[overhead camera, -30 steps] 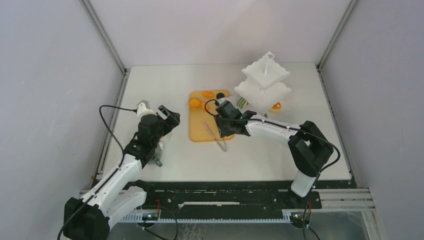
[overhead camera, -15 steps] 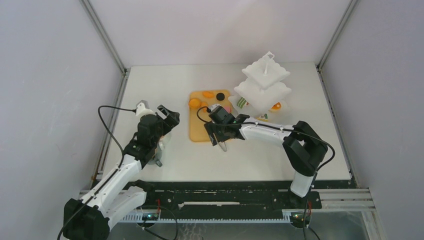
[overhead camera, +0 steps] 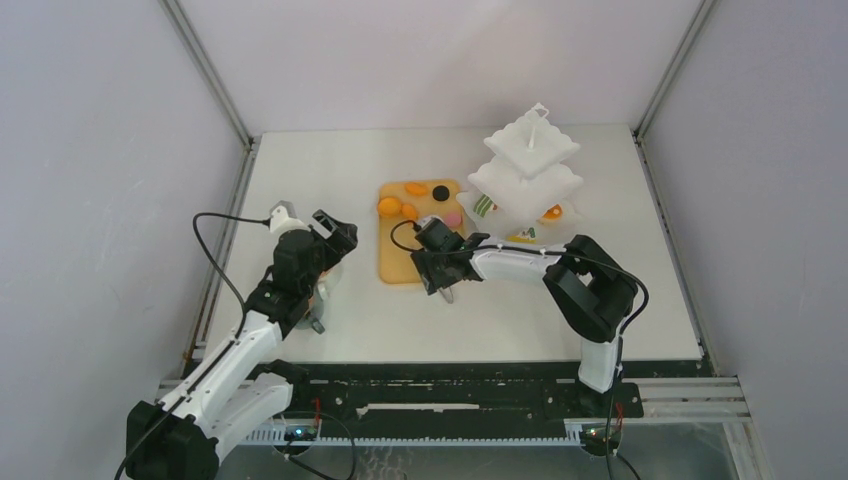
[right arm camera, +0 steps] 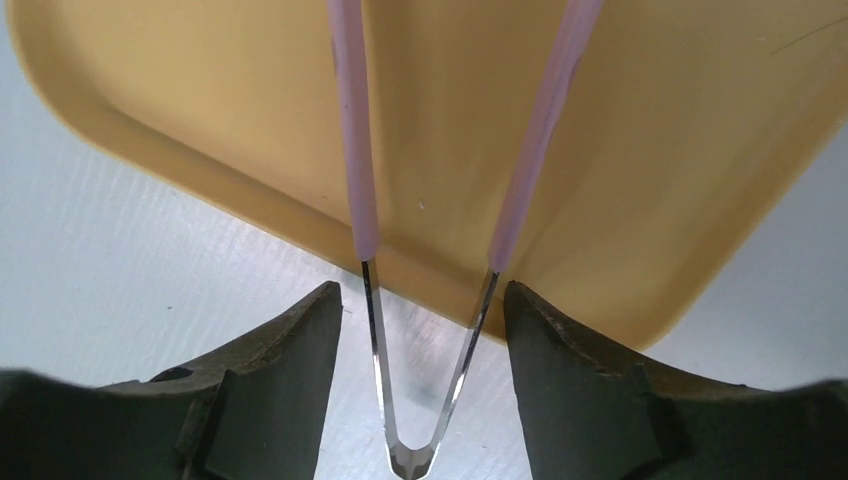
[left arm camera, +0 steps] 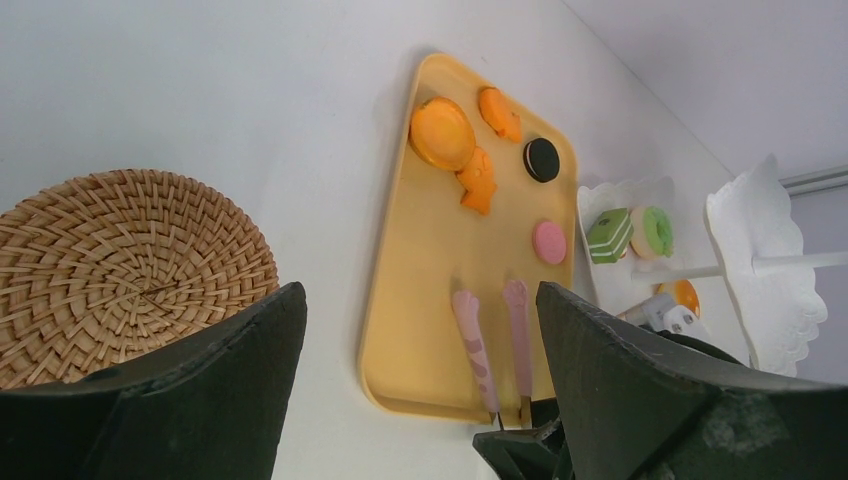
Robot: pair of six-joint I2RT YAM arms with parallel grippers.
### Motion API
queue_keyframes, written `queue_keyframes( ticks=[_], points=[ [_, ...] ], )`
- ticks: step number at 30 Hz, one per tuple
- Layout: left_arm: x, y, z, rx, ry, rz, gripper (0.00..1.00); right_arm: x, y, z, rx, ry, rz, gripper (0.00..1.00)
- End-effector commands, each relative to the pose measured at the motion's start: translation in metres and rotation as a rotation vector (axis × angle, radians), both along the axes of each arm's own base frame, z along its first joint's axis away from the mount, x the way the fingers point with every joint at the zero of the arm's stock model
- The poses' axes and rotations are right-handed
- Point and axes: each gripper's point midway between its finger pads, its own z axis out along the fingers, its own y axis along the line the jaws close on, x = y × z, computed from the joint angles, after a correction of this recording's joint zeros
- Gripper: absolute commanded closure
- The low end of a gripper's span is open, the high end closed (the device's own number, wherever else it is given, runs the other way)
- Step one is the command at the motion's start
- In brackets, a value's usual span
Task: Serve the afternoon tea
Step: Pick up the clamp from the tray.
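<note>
Toy pastries lie on the far half of a tan board (overhead camera: 400,262): orange tarts (overhead camera: 388,206) (left arm camera: 442,133), a black round (overhead camera: 440,192) (left arm camera: 541,159) and a pink round (left arm camera: 549,241). A green cake (left arm camera: 609,233) and a green donut (left arm camera: 656,230) sit on the white tiered stand (overhead camera: 530,170). A wicker coaster (left arm camera: 120,270) lies below my left gripper (left arm camera: 420,300), which hangs open and empty left of the board. My right gripper (right arm camera: 420,330) (overhead camera: 443,283) is low at the board's near edge. It is open, its fingers on either side of the pink tongs' (right arm camera: 355,150) metal bend without touching.
The tongs (left arm camera: 475,345) lie with their pink tips on the board and their bend over the table. Another orange pastry (left arm camera: 683,295) is on the stand's lowest tier. Walls and frame posts (overhead camera: 205,70) close in the table on three sides.
My right gripper has come left and nearer, from over the board down to the tongs' near end, and its jaws have widened. The left arm has hardly moved.
</note>
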Motion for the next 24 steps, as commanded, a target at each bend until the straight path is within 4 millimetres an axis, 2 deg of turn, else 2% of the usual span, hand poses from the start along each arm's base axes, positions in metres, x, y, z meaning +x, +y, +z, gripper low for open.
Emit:
queue_keyframes(
  ticks=[1,8,24],
  points=[
    [0.004,0.005,0.01,-0.001,-0.034,0.026,0.11,0.006,0.003,-0.004,0.026,-0.013,0.007,0.34],
    [0.005,0.005,0.005,0.001,-0.021,0.031,0.11,0.004,0.003,-0.001,0.049,-0.009,0.005,0.51],
    [0.013,0.003,0.016,0.003,-0.04,0.03,0.11,0.018,0.01,0.045,0.132,-0.068,-0.017,0.55]
  ],
)
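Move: The clamp lies open between my right fingers, its middle about 2 cm ahead, 1 cm left and 1 cm below; its metal bend points back over the tray's near edge. Farther out on the tray, the pink macaron sits about 13 cm ahead and 4 cm right, the round orange piece some 15 cm ahead and 7 cm left. From my left hand the clamp is roughly 14 cm right, 1 cm back and 16 cm down. I close my right fingers from both sides onto the clamp's arms, where the pink sleeves meet the metal, and pinch them towards each other. The hand stays nearly in place, easing forward about half a centimetre and settling a touch lower before creeping back up as much. The fingers stop part-way, with the clamp between them. ##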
